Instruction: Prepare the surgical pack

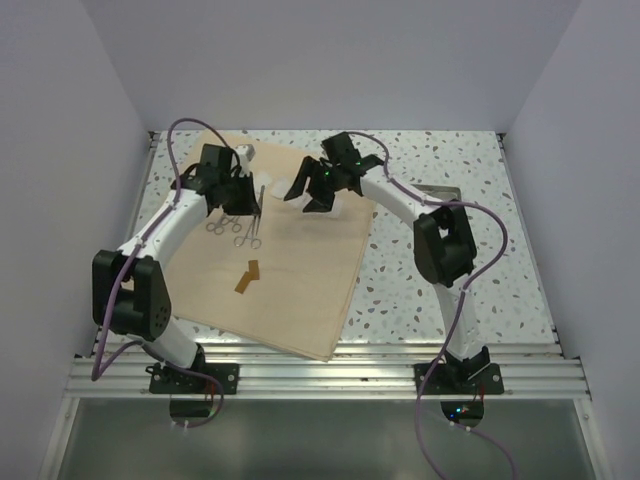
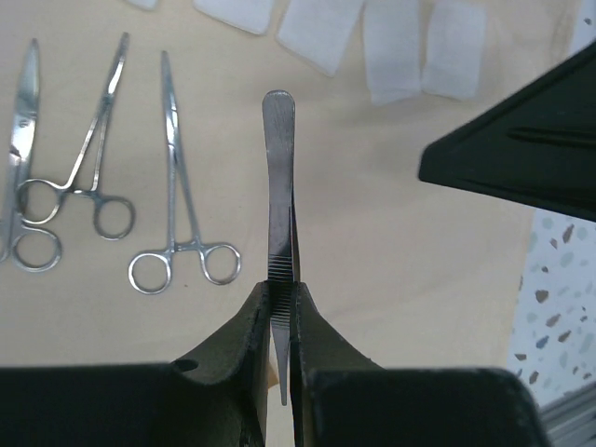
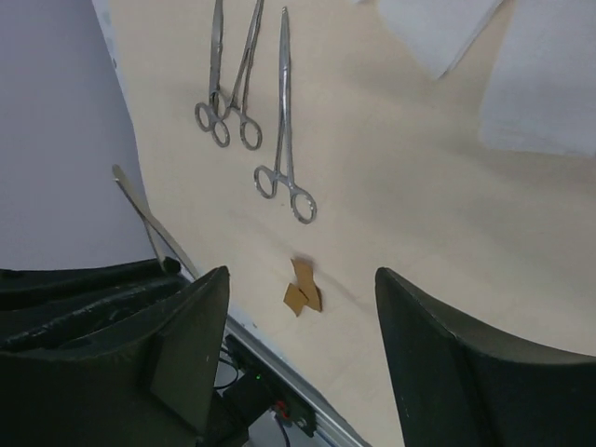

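Note:
The tan fabric sheet [image 1: 300,290] of the surgical pack lies spread on the table. My left gripper [image 2: 282,298] is shut on steel tweezers [image 2: 278,186], held upright above the sheet. To their left, two ring-handled clamps [image 2: 182,214] and a pair of scissors lie side by side on the sheet. Several white gauze squares [image 2: 391,47] line its far edge. My right gripper [image 3: 300,279] hangs open over the sheet with nothing between its fingers. Nearer the front of the sheet lie two small brown scraps [image 3: 303,291]. From above, the left gripper [image 1: 255,200] and right gripper [image 1: 305,195] sit close together at the sheet's far end.
A grey metal tray [image 1: 448,188] lies on the speckled table to the right, mostly hidden behind the right arm. White walls enclose the table on three sides. An aluminium rail [image 1: 320,370] runs along the near edge.

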{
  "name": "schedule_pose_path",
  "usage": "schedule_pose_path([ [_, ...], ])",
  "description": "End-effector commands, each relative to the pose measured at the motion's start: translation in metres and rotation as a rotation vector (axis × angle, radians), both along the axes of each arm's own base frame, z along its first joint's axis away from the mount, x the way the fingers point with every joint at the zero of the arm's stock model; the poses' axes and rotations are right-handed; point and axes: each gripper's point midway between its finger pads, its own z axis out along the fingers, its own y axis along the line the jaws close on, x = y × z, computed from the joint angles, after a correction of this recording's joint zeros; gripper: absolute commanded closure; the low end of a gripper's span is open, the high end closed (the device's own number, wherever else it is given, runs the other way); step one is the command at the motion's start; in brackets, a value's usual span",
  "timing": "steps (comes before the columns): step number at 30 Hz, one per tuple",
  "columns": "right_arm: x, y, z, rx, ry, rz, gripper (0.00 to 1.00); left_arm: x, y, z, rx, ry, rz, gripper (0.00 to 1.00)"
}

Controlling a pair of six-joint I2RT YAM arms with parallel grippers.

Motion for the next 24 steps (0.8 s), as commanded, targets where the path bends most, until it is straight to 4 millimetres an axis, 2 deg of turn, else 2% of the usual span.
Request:
schedule_pose_path([
  [1,0.008,0.025,0.045,0.128,-0.061,-0.008,0.33,-0.006,-0.027,0.021,-0.159,-0.065,-0.094,1.0],
  [7,-0.003,0.04,0.043,0.129,-0.063,0.012,0.35,-0.017,-0.042,0.017,-0.222,-0.029,-0.126,1.0],
  [13,-0.008,0.048,0.035,0.127,-0.038,0.024,0.39,-0.014,-0.056,0.025,-0.232,-0.039,-0.156,1.0],
  [19,-0.014,0.052,0.027,0.122,-0.027,0.034,0.47,-0.013,-0.067,0.024,-0.241,-0.031,-0.181,1.0],
  [22,-0.015,0.051,0.023,0.114,-0.014,0.031,0.63,-0.009,-0.069,0.027,-0.242,-0.034,-0.179,1.0],
  [23,-0.014,0.051,0.023,0.118,-0.013,0.027,0.81,-0.007,-0.07,0.027,-0.24,-0.039,-0.178,1.0],
  [24,-0.015,0.051,0.023,0.117,-0.009,0.028,0.91,-0.003,-0.069,0.031,-0.235,-0.048,-0.173,1.0],
])
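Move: The tweezers I hold in my left hand go to my open right fingers, some 11 cm to its right and 4 cm ahead, about level. From my right hand, the tweezers' middle is about 11 cm left and 3 cm back, at nearly its height. On the cloth 11 to 12 cm below, the nearest clamp lies 3 cm ahead and 3 cm left of my left hand, the brown pieces 9 cm back and 3 cm left of it; a gauze pad sits 5 cm ahead and 3 cm left of my right hand. I bring the tweezers and my right gripper together: my left hand keeps its pinch and carries them about 6 cm right and a couple of centimetres back, turning some 15 degrees with its left side dipping. My right hand reaches about 4 cm left, rising and drawing back slightly, then shuts its fingers on the forward, blunt half of the tweezers, ahead of my left fingers. ##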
